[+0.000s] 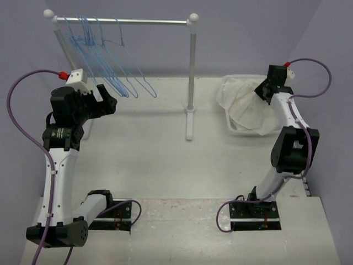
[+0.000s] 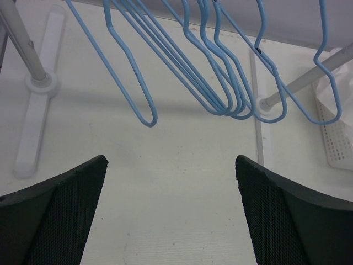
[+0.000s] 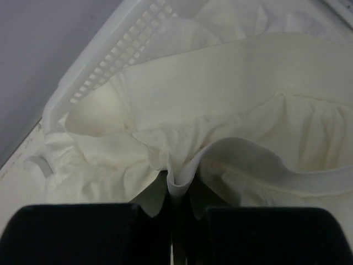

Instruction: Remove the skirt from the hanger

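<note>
Several light-blue wire hangers (image 1: 113, 74) hang bare at the left end of the rail; they also show in the left wrist view (image 2: 220, 83). My left gripper (image 1: 110, 103) is open and empty just below and in front of them, fingers (image 2: 60, 204) wide apart over the table. The white gathered skirt (image 1: 249, 107) lies bunched in a white basket (image 1: 234, 128) at the far right. My right gripper (image 1: 260, 91) is above it, shut on a fold of the skirt (image 3: 231, 83) by its band, with the fold pinched between the jaws (image 3: 179, 190).
A white clothes rack with a metal rail (image 1: 149, 22) stands at the back; its right post (image 1: 191, 72) and foot stand mid-table. The basket's slotted wall (image 3: 110, 61) is to the left of my right gripper. A purple wall is behind.
</note>
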Robot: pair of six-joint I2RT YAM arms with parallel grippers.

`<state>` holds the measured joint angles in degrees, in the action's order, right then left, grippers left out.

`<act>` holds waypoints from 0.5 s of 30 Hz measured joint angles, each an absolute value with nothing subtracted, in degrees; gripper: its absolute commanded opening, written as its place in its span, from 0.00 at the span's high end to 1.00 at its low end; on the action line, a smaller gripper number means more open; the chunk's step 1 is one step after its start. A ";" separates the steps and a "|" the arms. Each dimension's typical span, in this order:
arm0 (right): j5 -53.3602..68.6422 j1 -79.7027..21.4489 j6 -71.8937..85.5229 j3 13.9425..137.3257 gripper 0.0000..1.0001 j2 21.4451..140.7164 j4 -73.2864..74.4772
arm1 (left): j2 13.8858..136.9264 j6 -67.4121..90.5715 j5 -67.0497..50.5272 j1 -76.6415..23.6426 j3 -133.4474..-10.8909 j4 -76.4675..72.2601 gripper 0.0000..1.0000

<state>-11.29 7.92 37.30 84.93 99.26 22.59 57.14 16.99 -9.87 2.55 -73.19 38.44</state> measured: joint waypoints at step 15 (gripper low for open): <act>-7.73 4.58 37.19 104.49 0.38 121.93 39.03 | 58.39 17.23 -7.16 2.55 -72.42 38.37 0.00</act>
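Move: Almost straight beneath the right hand lies the middle of the basket, about 14 cm down, 1 cm farther out and 2 cm to the left; the right fingers already hold the skirt's gathered waistband over it. The rack foot stands some 30 cm to the left, about 12 cm nearer the base and 18 cm lower. From the left hand the basket is roughly 18 cm ahead, 62 cm to the right and 28 cm below. Driving down into the basket with the pinched skirt, the right hand sinks about 12 cm, drifting some 4 cm left and a little forward while the wrist tips down by about 20 degrees. Then it eases back up some 2 cm and a little forward as the fingers open to nearly half, ending their pinch on the waistband. ##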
